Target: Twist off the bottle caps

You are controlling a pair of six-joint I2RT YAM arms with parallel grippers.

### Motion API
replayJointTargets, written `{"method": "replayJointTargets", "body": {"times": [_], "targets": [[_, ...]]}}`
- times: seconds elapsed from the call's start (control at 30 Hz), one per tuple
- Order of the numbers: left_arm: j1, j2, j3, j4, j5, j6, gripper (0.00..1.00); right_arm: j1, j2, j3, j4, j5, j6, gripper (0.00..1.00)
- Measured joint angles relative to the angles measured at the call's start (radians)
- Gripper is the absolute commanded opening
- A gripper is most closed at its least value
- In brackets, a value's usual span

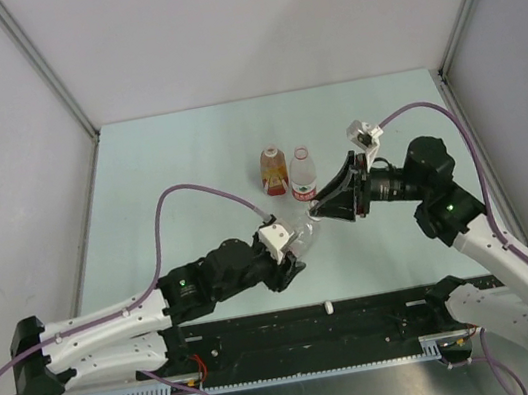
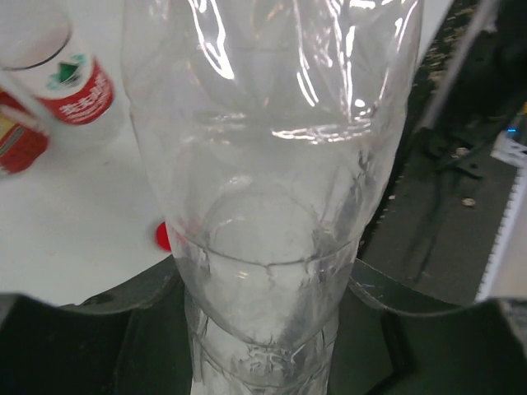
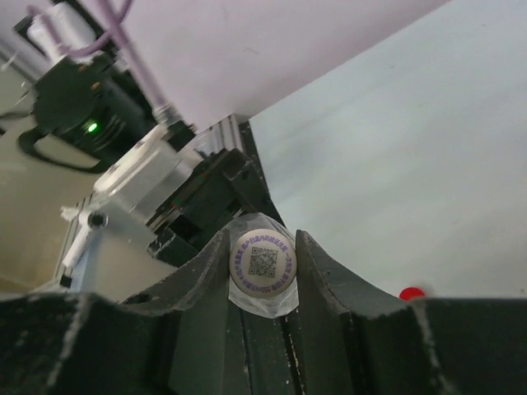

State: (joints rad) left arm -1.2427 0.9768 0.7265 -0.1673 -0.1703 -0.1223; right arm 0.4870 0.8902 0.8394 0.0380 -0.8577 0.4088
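A plain clear bottle [image 1: 303, 235] hangs tilted between my two grippers, above the table. My left gripper [image 1: 288, 251] is shut on its body, and the bottle [image 2: 272, 164] fills the left wrist view. My right gripper [image 1: 319, 211] is shut on its white cap [image 3: 262, 262], which carries a printed code and sits squeezed between both fingers [image 3: 323, 276]. A loose red cap [image 2: 162, 236] lies on the table close by, its edge also showing as a red cap [image 3: 411, 292] in the right wrist view. The amber bottle [image 1: 274, 169] and the red-and-white label bottle [image 1: 303, 173] stand upright behind.
The pale table [image 1: 188, 170] is walled at the back and both sides. A small white round piece [image 1: 330, 305] lies on the black base rail [image 1: 266, 331] at the near edge. The two standing bottles are just beyond the held one.
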Motion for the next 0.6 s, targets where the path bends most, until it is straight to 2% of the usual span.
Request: {"method": "replayJointTargets", "body": {"times": [0.23,0.6], "targets": [[0.016,-0.086,-0.093,0.128,0.217,-0.005,0.00,0.017,-0.020,0.000,0.046,-0.141,-0.040,0.00],[0.029,-0.094,-0.107,0.202,0.499,-0.012,0.00,0.060,-0.067,0.002,0.115,-0.289,-0.080,0.00]]}}
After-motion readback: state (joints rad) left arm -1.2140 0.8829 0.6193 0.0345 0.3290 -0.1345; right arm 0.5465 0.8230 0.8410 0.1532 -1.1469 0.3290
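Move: The right fingers already pinch the held bottle's white cap at their hand point; from the left hand, gripping the clear bottle lower down, that cap is about 4 cm ahead, 7 right and 11 above. From the right hand, the uncapped clear bottle stands some 22 cm straight ahead and the amber bottle 24 ahead, 7 left, both middles roughly 15 below. The loose red cap lies about 9 ahead, 7 left, 25 below. Both hands keep their grips, drawing the bottle back about 7 cm, rising slightly, wrists turning some 20-25 degrees. ##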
